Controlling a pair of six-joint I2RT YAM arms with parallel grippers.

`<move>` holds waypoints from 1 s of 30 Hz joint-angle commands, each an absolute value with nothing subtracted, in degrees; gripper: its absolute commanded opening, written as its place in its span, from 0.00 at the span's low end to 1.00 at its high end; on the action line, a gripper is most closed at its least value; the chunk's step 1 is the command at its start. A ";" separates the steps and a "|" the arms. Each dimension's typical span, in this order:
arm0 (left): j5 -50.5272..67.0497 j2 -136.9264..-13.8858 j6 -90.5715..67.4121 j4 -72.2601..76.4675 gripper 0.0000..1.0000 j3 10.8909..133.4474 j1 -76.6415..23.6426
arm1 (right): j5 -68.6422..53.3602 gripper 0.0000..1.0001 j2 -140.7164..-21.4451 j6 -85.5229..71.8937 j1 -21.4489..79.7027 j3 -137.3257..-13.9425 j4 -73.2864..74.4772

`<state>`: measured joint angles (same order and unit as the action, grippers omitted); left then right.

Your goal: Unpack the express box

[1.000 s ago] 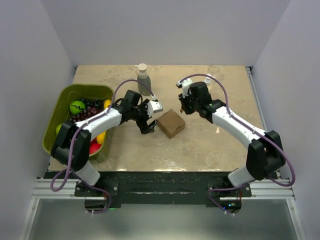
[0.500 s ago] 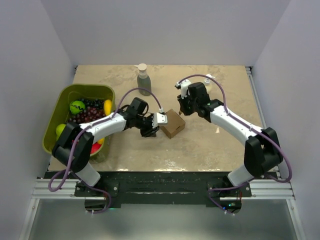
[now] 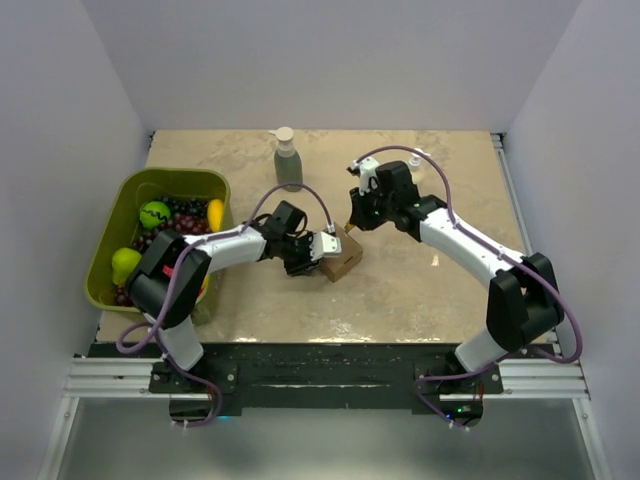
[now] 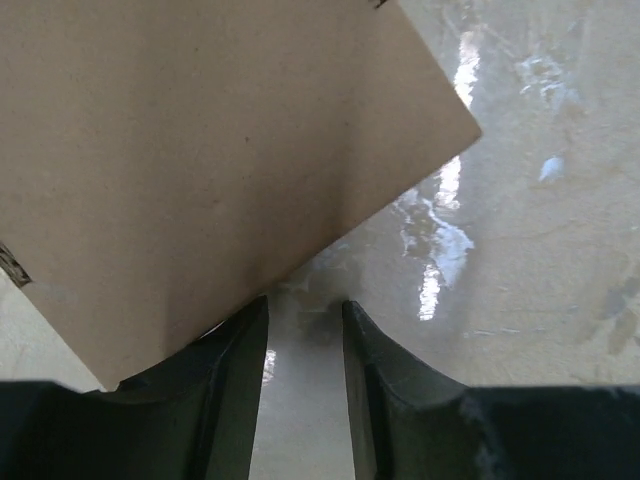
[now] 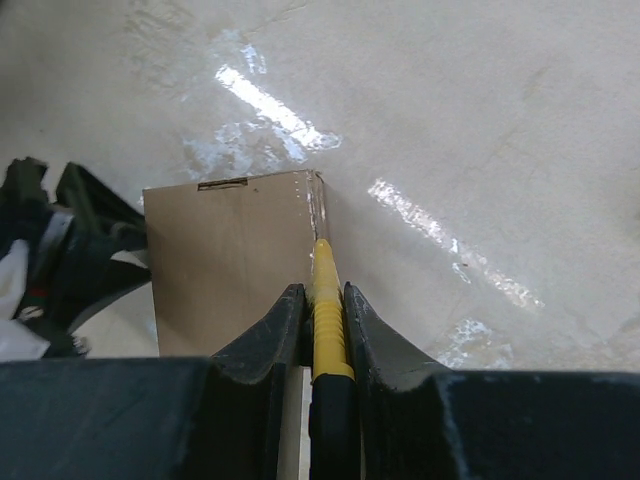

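The express box [image 3: 345,258], a small brown carton, lies mid-table. In the left wrist view the box [image 4: 200,150] fills the upper left, and one corner overlaps my left finger [image 4: 225,370]. My left gripper [image 3: 318,250] [image 4: 305,305] sits at the box's left side. Its jaws stand narrowly apart, with only bare table between them. My right gripper [image 3: 356,218] [image 5: 318,292] is shut on a yellow and black cutter [image 5: 322,300]. The cutter's yellow tip touches the upper right edge of the box [image 5: 230,270].
A green bin [image 3: 110,240] with a tennis ball [image 3: 154,213], grapes and other fruit stands at the left. A grey pump bottle [image 3: 288,160] stands at the back. White walls close in the table on three sides.
My left gripper has swung right up against the box and narrowed its jaws from wide open. The right gripper has moved the cutter down and left onto the box's edge.
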<state>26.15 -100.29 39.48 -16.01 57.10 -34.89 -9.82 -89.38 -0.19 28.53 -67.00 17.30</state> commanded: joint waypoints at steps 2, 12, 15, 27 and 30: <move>21.36 -101.78 38.67 -13.27 0.44 60.73 -34.28 | -15.12 0.00 -85.78 -4.13 28.65 -68.20 16.08; 19.42 -102.39 39.20 -11.16 0.53 60.82 -29.80 | -19.86 0.00 -86.57 -7.38 28.74 -71.02 14.68; 18.55 -103.36 41.04 -13.44 0.55 62.58 -28.74 | -17.50 0.00 -86.75 -6.77 28.65 -72.07 15.20; 21.89 -83.06 31.04 -16.71 1.00 59.33 -27.94 | -7.21 0.00 -82.97 1.56 21.97 -70.06 17.58; 20.22 -83.58 23.86 -12.49 1.00 59.94 -30.06 | -7.30 0.00 -83.06 1.05 21.97 -67.86 16.88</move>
<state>20.08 -83.79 33.58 -17.76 59.72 -27.18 -9.54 -84.62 -1.41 21.37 -70.32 17.89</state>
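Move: The express box lies with its middle about 6 cm to the right of the left fingers and 3 cm farther out, practically level with them. From the right hand it is some 5 cm back, 4 cm to the left and 12 cm below. The soap bottle stands roughly 19 cm ahead of the left hand and 6 cm to its left; the white-topped jar about 9 cm ahead and 11 cm to the right of the right hand. The box, with the left fingers low against its near-left side, gets pushed forward along that side, the hand travelling about 6 cm and drifting left as the fingers begin spreading; they then swing clear left, open wide and rise steeply, some 12 cm. The right hand, still gripping the yellow cutter, edges slightly left and up, then pulls away right, up and forward. ##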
